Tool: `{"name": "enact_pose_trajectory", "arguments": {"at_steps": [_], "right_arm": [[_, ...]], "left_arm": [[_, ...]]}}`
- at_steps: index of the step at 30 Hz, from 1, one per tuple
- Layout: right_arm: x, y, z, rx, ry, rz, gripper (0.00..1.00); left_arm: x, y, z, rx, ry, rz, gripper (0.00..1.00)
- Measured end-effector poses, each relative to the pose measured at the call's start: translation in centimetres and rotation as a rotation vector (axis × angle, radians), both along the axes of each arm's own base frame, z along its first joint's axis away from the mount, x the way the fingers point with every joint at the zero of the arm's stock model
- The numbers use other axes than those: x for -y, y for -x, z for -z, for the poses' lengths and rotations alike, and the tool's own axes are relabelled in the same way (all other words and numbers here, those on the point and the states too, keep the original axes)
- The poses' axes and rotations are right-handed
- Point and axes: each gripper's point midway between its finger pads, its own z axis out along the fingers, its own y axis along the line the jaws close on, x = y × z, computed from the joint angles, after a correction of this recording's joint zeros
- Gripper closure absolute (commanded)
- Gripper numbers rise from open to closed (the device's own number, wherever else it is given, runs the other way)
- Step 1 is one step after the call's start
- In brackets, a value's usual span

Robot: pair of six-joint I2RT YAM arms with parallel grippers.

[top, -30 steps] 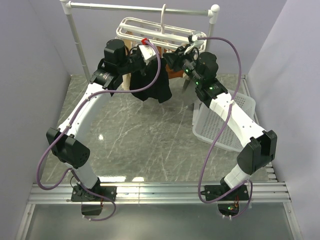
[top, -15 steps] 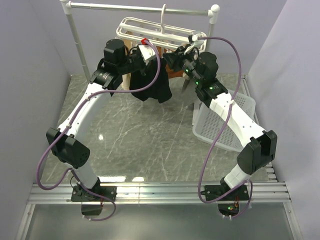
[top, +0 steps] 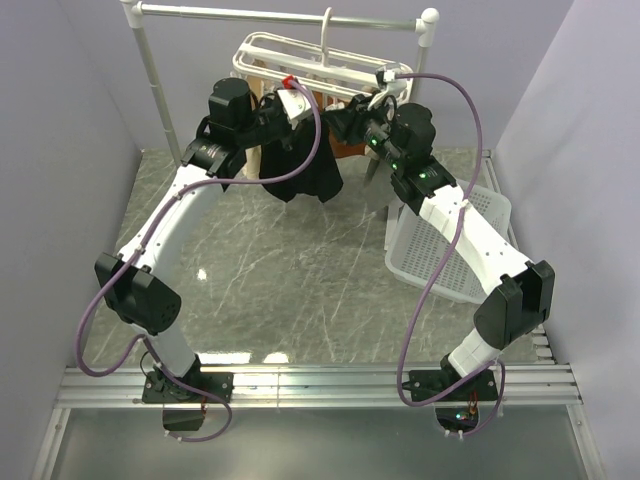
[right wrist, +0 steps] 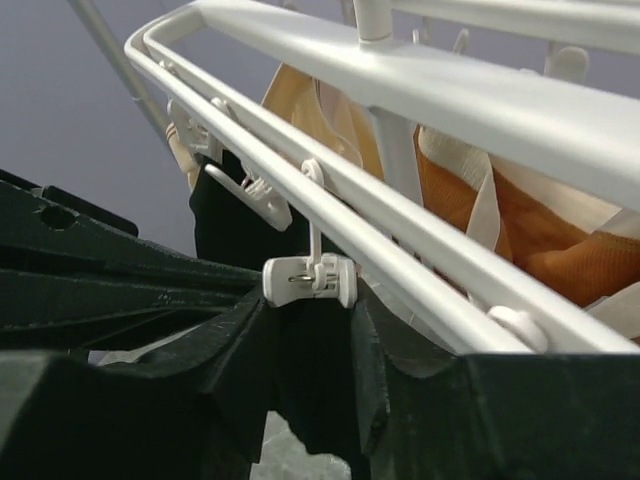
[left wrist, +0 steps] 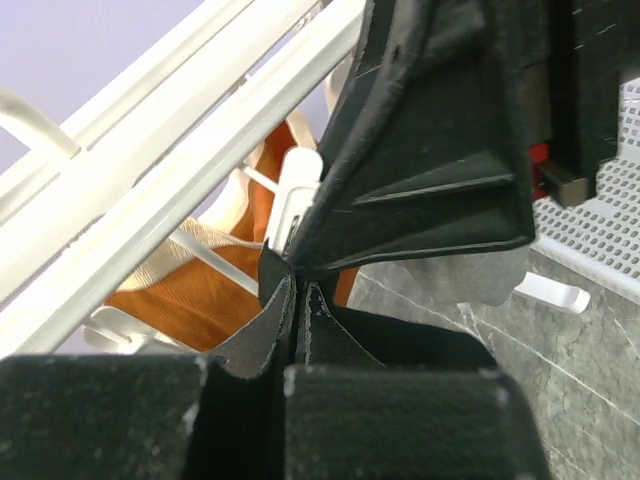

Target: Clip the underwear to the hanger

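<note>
The black underwear [top: 305, 175] hangs below the front bar of the white hanger [top: 285, 55]. My left gripper [top: 296, 112] is shut on its upper edge; in the left wrist view the pads [left wrist: 297, 290] pinch a fold of the black cloth just under a white clip [left wrist: 293, 205]. From the right, my right gripper [top: 336, 118] reaches the same bar. Its fingertips [right wrist: 310, 300] touch both sides of a small white clip [right wrist: 310, 280], and the underwear [right wrist: 315, 380] hangs straight down beneath that clip.
An orange garment [right wrist: 540, 240] and a tan one [right wrist: 300, 100] hang on the hanger behind the bar. The hanger hooks on a metal rail stand [top: 280, 15]. A white laundry basket [top: 450, 250] sits at the right, under the right arm.
The right gripper's jaws have eased slightly apart around the clip. The underwear's lower hem has shifted a little. Both arms have stayed in place.
</note>
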Motion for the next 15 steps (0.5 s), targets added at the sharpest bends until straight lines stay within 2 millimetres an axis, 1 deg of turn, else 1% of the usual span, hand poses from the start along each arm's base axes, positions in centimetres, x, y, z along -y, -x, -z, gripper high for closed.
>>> {"name": "enact_pose_trajectory", "arguments": {"at_steps": [1,6,7,15], "right_arm": [[0.0,0.0,0.2,-0.008,0.003,0.001,0.56],[0.2,0.0,1.4,-0.056,0.019,0.006,0.49],[0.2,0.0,1.5,-0.06,0.019,0.009,0.45],[0.6,-0.2,1.7,-0.08,0.007,0.023,0.33]], "left_arm": [[0.0,-0.1,0.1,-0.004,0.0,-0.001,1.0],[-0.1,-0.4,0.7,-0.02,-0.005,-0.006,1.0],[-0.1,-0.5,0.8,-0.022,-0.005,-0.006,1.0],[-0.2,-0.5,0.7,-0.019,-0.003,-0.009,1.0]]}}
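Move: The clip on the hanger's front rail lies between the right fingertips, about 1 cm ahead, 1 cm left and 1 cm above that hand's point; the rail's middle is some 5 cm up, 2 cm ahead and 2 cm left. The next clip hangs about 5 cm to the left of this one and 1 cm farther out. The black underwear hangs some 9 cm below and 5 cm left, level in reach. From the left hand, pinching its top edge, the same clip is roughly 2 cm up, 1 cm ahead and 1 cm right. The right fingers, already easing off the clip's handles, spread to roughly twice the squeezing gap while the hand sinks not quite 2 cm below the clip, its fingertips tipping down about 5 degrees, so that the handles come free. The left hand stays shut on the black underwear right under the clip and settles only about 1 cm down and slightly forward, keeping the cloth in place at the jaws. ##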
